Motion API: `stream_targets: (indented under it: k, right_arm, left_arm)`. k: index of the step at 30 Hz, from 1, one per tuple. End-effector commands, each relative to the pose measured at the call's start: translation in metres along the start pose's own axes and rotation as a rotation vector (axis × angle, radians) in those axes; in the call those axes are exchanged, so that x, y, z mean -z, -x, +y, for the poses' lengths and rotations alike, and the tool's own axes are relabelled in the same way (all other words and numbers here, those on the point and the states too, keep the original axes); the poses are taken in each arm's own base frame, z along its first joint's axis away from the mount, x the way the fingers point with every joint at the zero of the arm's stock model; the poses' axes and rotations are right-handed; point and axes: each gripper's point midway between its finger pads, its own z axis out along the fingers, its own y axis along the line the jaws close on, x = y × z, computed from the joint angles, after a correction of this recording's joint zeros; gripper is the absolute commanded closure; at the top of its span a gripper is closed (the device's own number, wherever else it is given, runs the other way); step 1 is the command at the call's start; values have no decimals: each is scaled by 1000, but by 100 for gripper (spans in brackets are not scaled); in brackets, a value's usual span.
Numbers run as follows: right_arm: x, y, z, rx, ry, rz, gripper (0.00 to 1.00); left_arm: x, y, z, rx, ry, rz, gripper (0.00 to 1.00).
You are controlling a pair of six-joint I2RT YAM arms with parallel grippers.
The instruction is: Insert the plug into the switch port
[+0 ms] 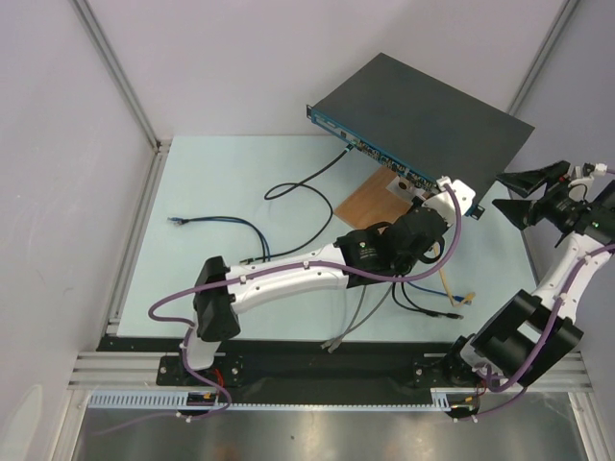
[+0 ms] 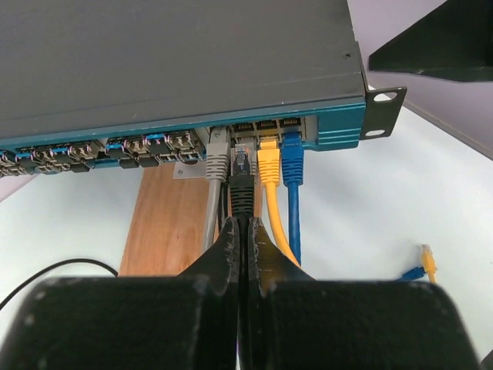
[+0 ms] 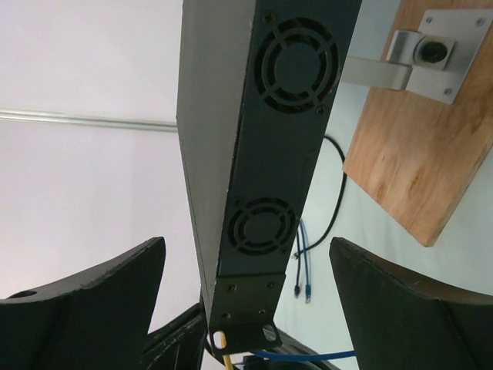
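The switch (image 1: 423,115) is a flat black box lying at an angle at the back of the table, its blue front face (image 2: 339,126) carrying a row of sockets. Grey, yellow (image 2: 268,166) and blue (image 2: 292,158) plugs sit in sockets near its right end. Between them is the black plug (image 2: 242,183), its clear tip at a socket mouth; I cannot tell how deep it sits. My left gripper (image 2: 245,225) is shut on the black cable just behind that plug. My right gripper (image 3: 245,250) is open, its fingers either side of the switch's fan end (image 3: 269,154), apart from it.
A brown wooden board (image 1: 370,202) with a small metal bracket lies in front of the switch. Loose cables lie on the pale table: a blue one (image 1: 221,223), a black one (image 1: 298,182) and a grey one (image 1: 360,322). A loose yellow plug (image 2: 426,258) lies at the right.
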Motion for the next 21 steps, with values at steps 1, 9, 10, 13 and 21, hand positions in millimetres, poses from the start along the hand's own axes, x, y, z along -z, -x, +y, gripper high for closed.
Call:
stream_targets:
  k: [1,9,10,13,21]
  right_arm:
    - [-7,-6,8,6,54,45,7]
    - [-21,-16,-2,-52,56,95,18]
    - [-22,-16,0,-50,61,97,18]
    - [-24,-18,1,-49,65,100,24]
    - [-26,-20,0,-42,71,104,39]
  left_arm:
    - [1,36,11,43,35,-86,100]
    - [-3,38,8,41,21,-95,100]
    - [-3,38,7,38,15,-94,100]
    - [-5,34,4,33,4,-87,100]
    - [-13,32,11,25,23,-70,100]
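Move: Some 4 cm ahead of the left hand, 3 cm to its right and 1 cm lower is the empty switch port, with the grey plug about 2 cm to the port's left. The yellow plug sits roughly 3 cm ahead and 4 cm right of that hand, the blue plug 2 cm ahead and 6 cm right. The switch's right end lies about 4 cm left, 1 cm ahead and 2 cm below the right hand; the port is about 12 cm left of that hand, level fore-and-aft, 2 cm lower. Keeping its pinch on the black plug's cable, the left hand edges about 1.5 cm forward and right towards the port, rising a centimetre on the way and sinking back. Meanwhile the right hand slides some 2.5 cm left, sinking 1.5 cm and easing forward, so its fingers straddle the switch's right end above and below; they close by about a third, and contact can't be seen. ##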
